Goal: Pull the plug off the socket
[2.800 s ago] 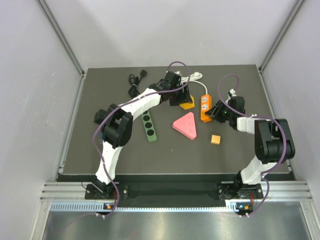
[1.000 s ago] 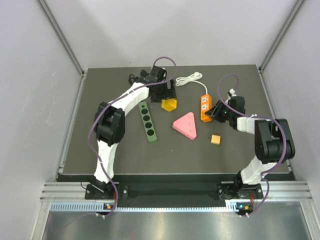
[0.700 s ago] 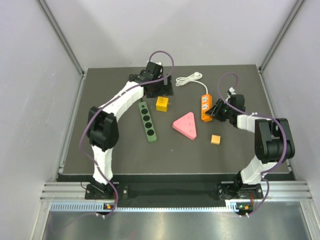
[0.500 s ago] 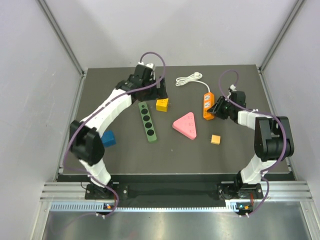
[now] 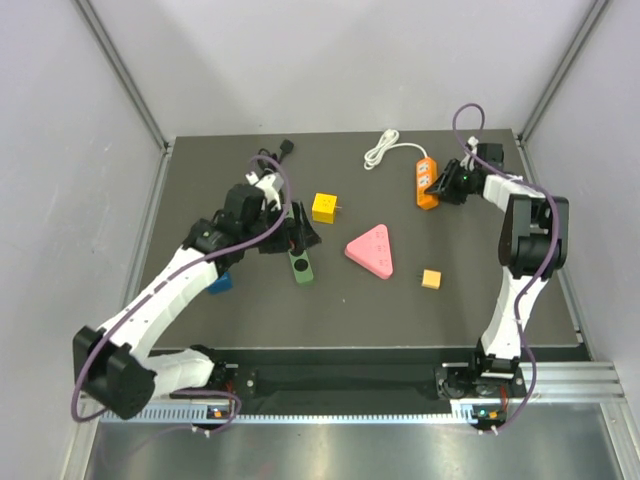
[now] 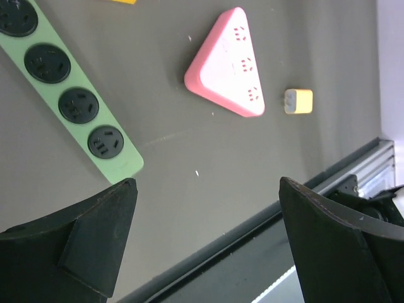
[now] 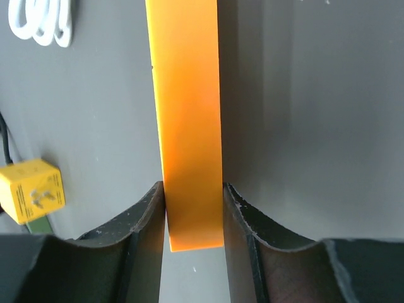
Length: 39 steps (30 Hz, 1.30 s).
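Note:
The orange socket strip (image 5: 426,181) lies at the far right with its white cord (image 5: 385,152) coiled behind it. My right gripper (image 5: 445,183) is shut on the strip's near end. In the right wrist view both fingers press the narrow orange strip (image 7: 186,113) at the right gripper (image 7: 194,214). The yellow plug (image 5: 324,207) lies alone on the mat, apart from the strip, and shows as the plug (image 7: 31,190) at the left of that view. My left gripper (image 5: 300,232) hovers open over the green strip; between its jaws the left gripper (image 6: 208,233) holds nothing.
A green power strip (image 5: 298,262) lies left of centre, partly under the left gripper. A pink triangular socket (image 5: 371,249) and a small orange cube (image 5: 431,279) sit mid-table. A blue cube (image 5: 220,282) lies under the left arm. A black cable (image 5: 272,157) rests at the back.
The left arm has drawn back toward the near left, leaving the yellow plug on the mat. The right gripper has carried the orange strip toward the far right.

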### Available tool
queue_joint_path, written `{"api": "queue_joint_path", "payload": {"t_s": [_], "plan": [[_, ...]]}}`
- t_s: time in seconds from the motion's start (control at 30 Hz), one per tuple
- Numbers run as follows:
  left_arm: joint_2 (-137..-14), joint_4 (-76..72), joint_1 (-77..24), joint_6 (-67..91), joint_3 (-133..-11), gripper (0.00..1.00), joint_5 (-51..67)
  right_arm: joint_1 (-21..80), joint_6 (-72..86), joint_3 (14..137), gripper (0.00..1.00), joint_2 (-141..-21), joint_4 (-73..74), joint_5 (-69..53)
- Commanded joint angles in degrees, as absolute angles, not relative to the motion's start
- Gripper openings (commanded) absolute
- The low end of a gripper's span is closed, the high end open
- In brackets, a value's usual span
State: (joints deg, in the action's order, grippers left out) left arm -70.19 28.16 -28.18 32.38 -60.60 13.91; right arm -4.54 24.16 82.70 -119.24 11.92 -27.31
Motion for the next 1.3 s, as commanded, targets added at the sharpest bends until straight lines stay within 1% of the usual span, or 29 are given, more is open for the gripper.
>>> {"api": "queue_joint_path", "payload": {"t_s": [0.0,0.07,0.1,0.17,0.2,0.23,0.3,0.37,0.4,0.43,0.47,0.57,0.6,0.67,0.7,0.77,0.8,0.83,0.87,0.9,0.93,0.97,1.0,1.03,1.07,1.1,1.17,1.27], "plan": [[-63.91,25.39,-28.12,34.1,-56.79,0.98,14.86,-5.27,18.83,88.31,0.34,-120.5,20.37,-30.5],[-61.0,25.93,-28.12,34.01,-55.38,0.98,14.24,-5.27,17.23,89.64,0.45,-120.5,23.9,-27.35],[-60.21,26.01,-28.12,34.01,-53.98,0.98,14.15,-5.36,16.01,91.04,0.52,-120.41,24.95,-26.12],[-58.19,25.84,-28.04,34.63,-52.39,0.98,14.33,-5.36,14.6,93.5,0.6,-120.67,28.99,-22.34],[-57.05,25.75,-28.12,35.06,-50.9,0.98,15.2,-5.45,13.28,96.65,0.66,-120.76,30.66,-20.76],[-56.52,25.06,-28.04,35.76,-50.11,0.98,15.81,-5.45,12.84,98.51,0.69,-121.11,34.42,-16.22],[-55.03,24.44,-28.12,36.65,-47.65,0.98,16.69,-5.36,12.22,102.98,0.76,-120.85,37.87,-11.45],[-52.57,23.56,-28.04,37.79,-45.28,0.98,17.14,-4.92,12.56,104.32,0.81,-118.4,40.95,-3.81],[-50.99,23.55,-28.04,38.05,-44.57,0.98,17.23,-4.05,12.57,104.15,0.92,-117.08,41.3,-1.6],[-50.28,23.38,-28.12,38.32,-43.78,0.98,16.79,-3.17,12.57,103.54,0.98,-113.94,41.31,1.99],[-49.66,23.12,-28.12,38.41,-42.38,0.98,16.7,-2.29,12.13,102.75,1.0,-112.17,41.05,3.5],[-47.82,22.33,-28.12,38.93,-39.56,0.98,16.35,3.41,11.52,97.75,1.0,-105.66,39.12,6.24],[-47.38,21.54,-28.12,39.54,-38.85,0.98,16.43,5.95,11.86,93.64,1.0,-101.99,37.11,6.15],[-46.85,19.79,-28.12,40.6,-35.88,0.98,16.96,9.12,11.69,88.71,1.0,-98.28,34.64,5.19],[-46.32,17.08,-28.12,41.39,-34.64,0.98,17.4,12.79,11.52,83.46,1.0,-96.35,33.32,5.36],[-45.88,13.12,-28.04,44.11,-30.35,0.98,18.89,17.03,11.95,77.64,1.0,-90.29,29.28,5.98],[-45.36,11.18,-28.12,45.08,-28.76,0.98,20.11,20.71,12.48,71.43,1.0,-88.09,27.88,5.89],[-45.09,7.59,-28.12,46.65,-27.44,0.98,20.39,22.4,12.92,68.15,1.0,-83.11,24.9,5.54],[-44.83,6.34,-28.12,47.02,-25.16,0.98,20.56,23.89,15.01,61.07,1.0,-80.36,23.13,5.19],[-44.04,4.94,-28.21,47.46,-24.09,0.98,20.57,25.65,16.16,57.17,1.0,-77.29,21.2,4.4],[-43.69,3.09,-28.04,48.16,-23.04,0.98,20.57,26.19,17.65,53.13,1.0,-70.38,16.48,3.0],[-43.16,1.86,-28.12,48.34,-21.03,0.98,20.83,26.37,21.23,49.0,1.0,-66.75,13.74,2.29],[-41.59,0.71,-28.12,48.51,-19.79,0.98,21.0,26.54,23.44,40.34,1.0,-62.97,8.49,1.94],[-40.7,-2.26,-28.12,49.56,-18.38,0.98,21.61,26.54,25.9,35.99,1.0,-55.8,5.57,2.46],[-39.65,-3.59,-28.12,49.92,-15.67,0.98,21.97,26.72,30.45,27.25,1.0,-52.33,2.23,2.2],[-37.03,-4.82,-28.12,51.23,-14.25,0.98,22.06,26.89,32.24,23.24,1.0,-46.03,-3.28,2.11],[-34.03,-9.72,-28.12,53.25,-9.35,0.98,23.46,27.07,38.28,14.73,1.0,-40.46,-4.74,2.37],[-27.79,-16.58,-28.04,57.82,-2.41,0.98,25.4,27.16,43.75,8.55,1.0,-31.57,-1.94,3.51]]}}
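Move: My right hand still grips the near end of the orange socket, whose middle lies about 4 cm ahead and 1 cm left. The white cable is some 13 cm ahead and 12 cm left of this hand, the pink socket 17 cm back and 15 cm left, the small plug about 25 cm back and 3 cm left. From my empty left hand, the yellow plug lies 18 cm ahead, 4 cm right and 17 cm below. I open my right fingers wide and let go of the orange socket, lifting away to the right while the hand rolls some 30 degrees, left side down. Then I draw it back about 28 cm, swinging left and sinking again beside the small plug. My left hand, still wide open and empty, backs off from the yellow plug by about 11 cm and sinks 10. ##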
